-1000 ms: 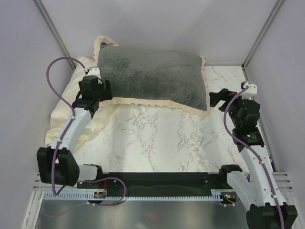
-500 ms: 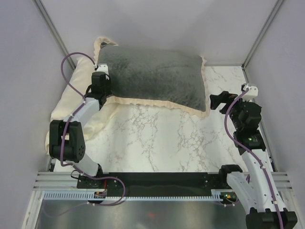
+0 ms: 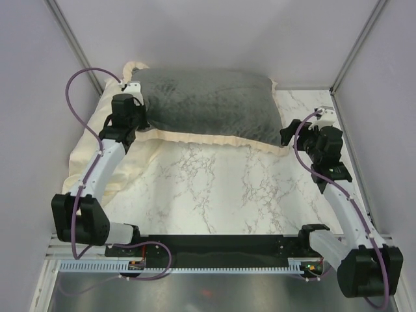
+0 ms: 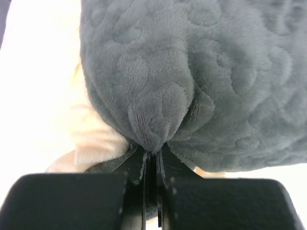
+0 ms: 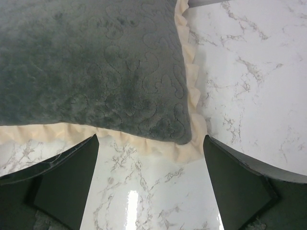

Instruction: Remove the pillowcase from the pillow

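Observation:
The pillowcase (image 3: 208,104) lies empty at the back of the table, dark grey face up, with a cream frill along its near edge. The pillow is not inside it. My left gripper (image 3: 138,121) is at its left near corner. In the left wrist view that gripper (image 4: 152,152) is shut on a pinched fold of the grey pillowcase (image 4: 201,72). My right gripper (image 3: 286,135) hovers at the right near corner, jaws wide apart. In the right wrist view that gripper (image 5: 150,139) stands open over the frilled corner of the pillowcase (image 5: 86,62), holding nothing.
A flat pale-yellow cloth (image 3: 91,153) lies under and left of the pillowcase, reaching the table's left edge. White marble tabletop (image 3: 214,188) fills the foreground. Grey walls and metal posts close in the back and both sides.
My left gripper has closed on a fold of the pillowcase's left near corner. My right gripper has moved in to the right near corner, still open. The pillowcase has shifted slightly.

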{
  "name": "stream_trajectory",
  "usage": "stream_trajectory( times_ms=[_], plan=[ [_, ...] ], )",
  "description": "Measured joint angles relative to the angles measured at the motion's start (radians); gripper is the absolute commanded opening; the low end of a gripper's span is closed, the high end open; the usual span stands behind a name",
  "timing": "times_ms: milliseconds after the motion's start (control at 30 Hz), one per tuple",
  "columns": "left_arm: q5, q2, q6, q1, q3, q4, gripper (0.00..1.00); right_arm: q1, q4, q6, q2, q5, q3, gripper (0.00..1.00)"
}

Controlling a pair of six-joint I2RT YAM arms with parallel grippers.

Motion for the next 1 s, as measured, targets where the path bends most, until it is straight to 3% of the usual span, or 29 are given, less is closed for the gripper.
stream_trajectory(
  times_ms=[333, 600, 700, 767, 800, 833, 867, 1000],
  plan=[
    [0.109, -0.191, -0.03, 0.0, -0.03, -0.174, 0.02, 0.0, 0.228, -0.063, 0.388, -0.055, -0.01, 0.98],
    [0.123, -0.204, -0.031, 0.0, -0.032, -0.2, 0.02, 0.0, 0.344, -0.082, 0.648, -0.152, 0.059, 0.98],
    [0.123, -0.205, -0.03, 0.0, -0.032, -0.201, 0.02, 0.0, 0.374, -0.083, 0.724, -0.216, 0.093, 0.79],
    [0.123, -0.205, -0.03, 0.0, -0.032, -0.208, 0.02, -0.001, 0.383, -0.082, 0.761, -0.256, 0.108, 0.48],
    [0.123, -0.205, -0.03, 0.0, -0.032, -0.211, 0.02, -0.001, 0.388, -0.081, 0.782, -0.288, 0.116, 0.19],
    [0.123, -0.205, -0.03, 0.0, -0.032, -0.214, 0.02, -0.001, 0.389, -0.083, 0.797, -0.311, 0.122, 0.07],
    [0.124, -0.204, -0.03, 0.0, -0.032, -0.216, 0.02, -0.001, 0.389, -0.072, 0.808, -0.335, 0.129, 0.0],
    [0.119, -0.205, -0.03, 0.0, -0.032, -0.222, 0.02, -0.006, 0.365, -0.069, 0.809, -0.371, 0.143, 0.0]
  ],
)
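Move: The near right corner of the grey pillow, edged with cream trim, lies about 8 cm ahead of the open right hand, 1 cm to its left and some 17 cm below; the pillow's middle is about 24 cm ahead and 31 cm left of that hand. The left hand already grips the near left corner; from it the right corner lies roughly 53 cm to the right, 2 cm back and 12 cm lower, and the cream cloth's middle 15 cm left and 4 cm back. The right hand drops quickly, about 16 cm, while reaching forward some 9 cm onto the pillow's near right corner, its fingers tipping further down; near the bottom it swings left, turns counter-clockwise and shuts its fingers, pinching the corner. Meanwhile the left hand, still clamped on the near left corner, draws it back about 6 cm towards the robot with a small rise early on, then all but stays there holding it. ##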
